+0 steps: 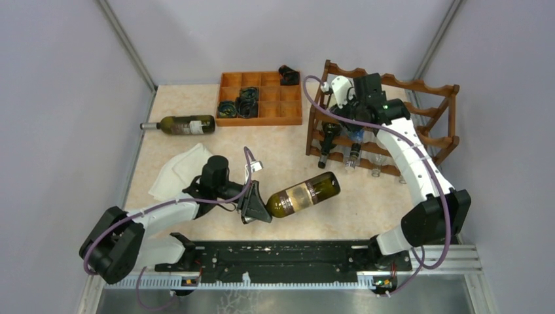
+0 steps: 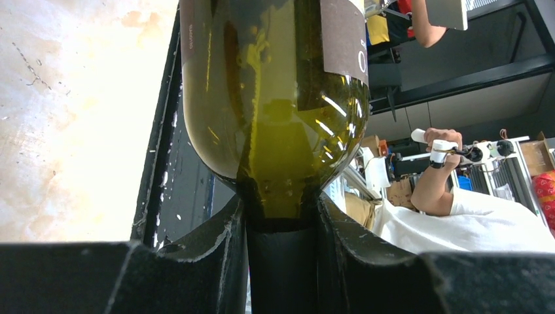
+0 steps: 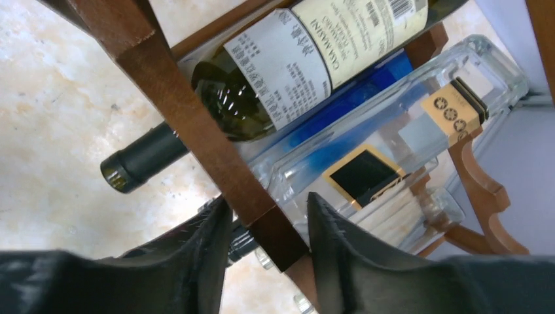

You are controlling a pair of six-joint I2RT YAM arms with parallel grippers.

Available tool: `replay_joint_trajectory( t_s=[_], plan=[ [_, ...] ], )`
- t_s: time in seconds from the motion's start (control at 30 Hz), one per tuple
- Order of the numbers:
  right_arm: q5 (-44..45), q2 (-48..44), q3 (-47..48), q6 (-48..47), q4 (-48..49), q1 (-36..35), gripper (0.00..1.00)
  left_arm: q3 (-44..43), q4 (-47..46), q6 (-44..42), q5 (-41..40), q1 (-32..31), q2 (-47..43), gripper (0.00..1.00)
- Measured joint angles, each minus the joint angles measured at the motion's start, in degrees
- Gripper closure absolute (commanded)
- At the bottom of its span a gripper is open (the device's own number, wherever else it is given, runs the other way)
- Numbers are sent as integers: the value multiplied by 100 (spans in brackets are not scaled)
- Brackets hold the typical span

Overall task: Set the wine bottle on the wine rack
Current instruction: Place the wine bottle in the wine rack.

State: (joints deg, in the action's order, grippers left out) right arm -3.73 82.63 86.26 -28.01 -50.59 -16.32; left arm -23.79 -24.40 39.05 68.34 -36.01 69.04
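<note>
A dark green wine bottle (image 1: 304, 194) with a pale label is held tilted above the table's front, base pointing right. My left gripper (image 1: 262, 206) is shut on its neck; in the left wrist view the bottle's shoulder (image 2: 275, 98) rises straight out of the left gripper (image 2: 281, 216). The reddish-brown wine rack (image 1: 432, 124) stands at the right rear with several bottles lying in it. My right gripper (image 1: 337, 114) is at the rack's left end. In the right wrist view, the right gripper (image 3: 265, 216) has its fingers on either side of a wooden post of the rack (image 3: 196, 118).
A second green bottle (image 1: 186, 124) lies at the left rear beside an orange compartment tray (image 1: 262, 98). A white cloth (image 1: 180, 170) lies behind my left arm. In the rack lie a green bottle (image 3: 294, 59) and a clear one (image 3: 393, 131).
</note>
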Motion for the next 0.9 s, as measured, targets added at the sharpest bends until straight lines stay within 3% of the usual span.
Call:
replay_joint_trajectory(
  t_s=[0.27, 0.57, 0.9],
  plan=[
    [-81, 179, 184, -417, -61, 39, 81, 0, 146, -120, -22, 0, -44, 100],
    [-214, 597, 699, -315, -409, 46, 87, -2, 192, -146, -109, 0, -81, 100],
    [-59, 1010, 946, 166, 190, -81, 92, -2, 190, -140, -179, 4, -81, 100]
  ],
)
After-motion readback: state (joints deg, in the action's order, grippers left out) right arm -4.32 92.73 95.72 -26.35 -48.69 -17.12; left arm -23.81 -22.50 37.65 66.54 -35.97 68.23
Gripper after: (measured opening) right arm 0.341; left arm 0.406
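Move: The right fingers already straddle the wine rack's top front rail, its gripping spot about 1 cm ahead of the hand point, level and neither left nor right. Some 10 cm below, the racked wine bottle lies about 5 cm left and 2 cm ahead, and the clear square bottle about 4 cm right and 3 cm ahead. From the left hand, holding the wine bottle, that rail spot is roughly 30 cm ahead, 28 cm right and 8 cm up. Closing on the rack's top front rail, the right fingers pinch it from both sides, pause briefly with that grip, then push the rack forward about 4 cm and some 2 cm to the left at a level height. The left hand stays put, keeping its hold on the wine bottle's neck. ##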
